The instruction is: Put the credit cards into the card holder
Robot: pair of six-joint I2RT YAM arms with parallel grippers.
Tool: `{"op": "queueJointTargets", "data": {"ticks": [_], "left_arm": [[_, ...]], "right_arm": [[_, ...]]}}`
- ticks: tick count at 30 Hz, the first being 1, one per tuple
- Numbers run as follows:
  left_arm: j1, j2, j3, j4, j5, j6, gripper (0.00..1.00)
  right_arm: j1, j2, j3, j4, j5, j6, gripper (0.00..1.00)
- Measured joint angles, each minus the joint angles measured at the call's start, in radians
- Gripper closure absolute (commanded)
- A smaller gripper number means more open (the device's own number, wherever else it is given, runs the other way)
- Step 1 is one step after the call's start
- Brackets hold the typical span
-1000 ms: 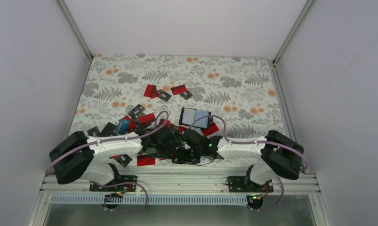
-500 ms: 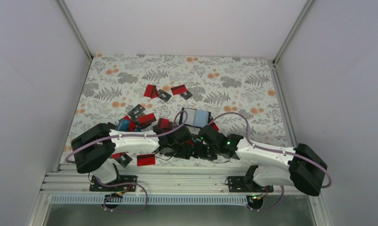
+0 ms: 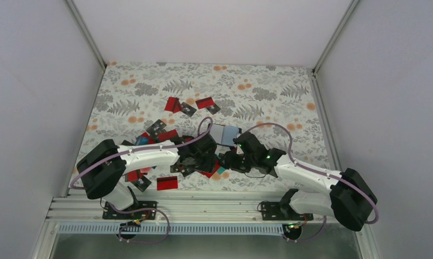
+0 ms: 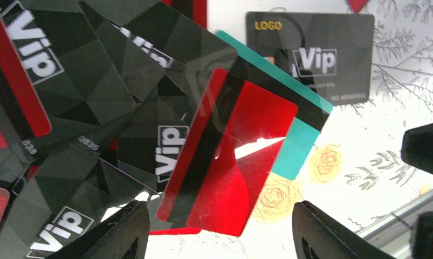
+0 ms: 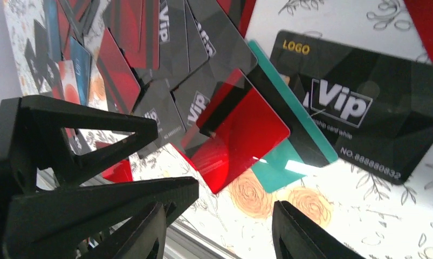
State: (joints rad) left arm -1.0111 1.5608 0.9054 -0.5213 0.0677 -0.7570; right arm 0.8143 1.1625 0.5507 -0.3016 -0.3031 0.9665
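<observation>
Many credit cards lie in a heap at the table's near middle (image 3: pixel 165 137). On top is a red card with a black stripe (image 4: pixel 230 156) (image 5: pixel 241 129), overlapping a teal card (image 4: pixel 303 143) (image 5: pixel 295 156) and black Vip cards (image 4: pixel 311 59) (image 5: pixel 359 102). My left gripper (image 3: pixel 200 162) (image 4: pixel 225 240) hovers open over the red card's near edge, holding nothing. My right gripper (image 3: pixel 228 161) (image 5: pixel 219 234) faces it from the right, open and empty, with bare cloth between its fingers. A larger dark-edged rectangle with pale blue-grey faces, seemingly the card holder (image 3: pixel 225 134), lies just beyond both grippers.
More red and black cards lie farther back (image 3: pixel 188 107) and at the left (image 3: pixel 157 127). One red card (image 3: pixel 167 184) sits by the front edge, close to the metal rail (image 3: pixel 214 208). White walls close in both sides. The left gripper's fingers (image 5: pixel 95 140) crowd the right wrist view.
Both grippers have moved away from the front edge toward the middle heap. The left jaws have narrowed a little; the right jaws have widened slightly.
</observation>
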Motion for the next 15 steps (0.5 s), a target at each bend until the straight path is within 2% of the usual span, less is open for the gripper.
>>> {"op": "queueJointTargets", "data": {"ticks": [11,15], "left_arm": [[0.039,0.006,-0.026,0.018,0.048,0.122,0.79],[0.039,0.021,-0.052,0.030,0.065,0.126,0.85]], "right_arm": [[-0.120,0.094,0.000,0.088,-0.085,-0.057,0.49],[-0.143,0.123,0.000,0.097,-0.114,-0.087,0.49]]}}
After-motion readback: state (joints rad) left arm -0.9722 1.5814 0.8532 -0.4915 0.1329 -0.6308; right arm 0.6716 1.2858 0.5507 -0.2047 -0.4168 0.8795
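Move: The top red credit card lies about 3 cm to the right and 1 cm ahead of the left hand, some 4 cm below it. From that hand the teal card beneath it is 5 cm right and 3 cm ahead. The right hand has the red card about 4 cm to its left, 2 cm ahead and 7 cm down. From the right hand the black Vip card is 5 cm ahead, 2 cm right; the open card holder 13 cm straight ahead. Above the near-left end of the top red card, the left hand's wide-open fingers draw nearly shut; the hand first edges forward, then eases back and sinks about 2 cm, drifting left, with a slight clockwise turn. The right hand travels some 3 cm forward and sinks half as far towards the black Vip card, its fingers staying half open. ##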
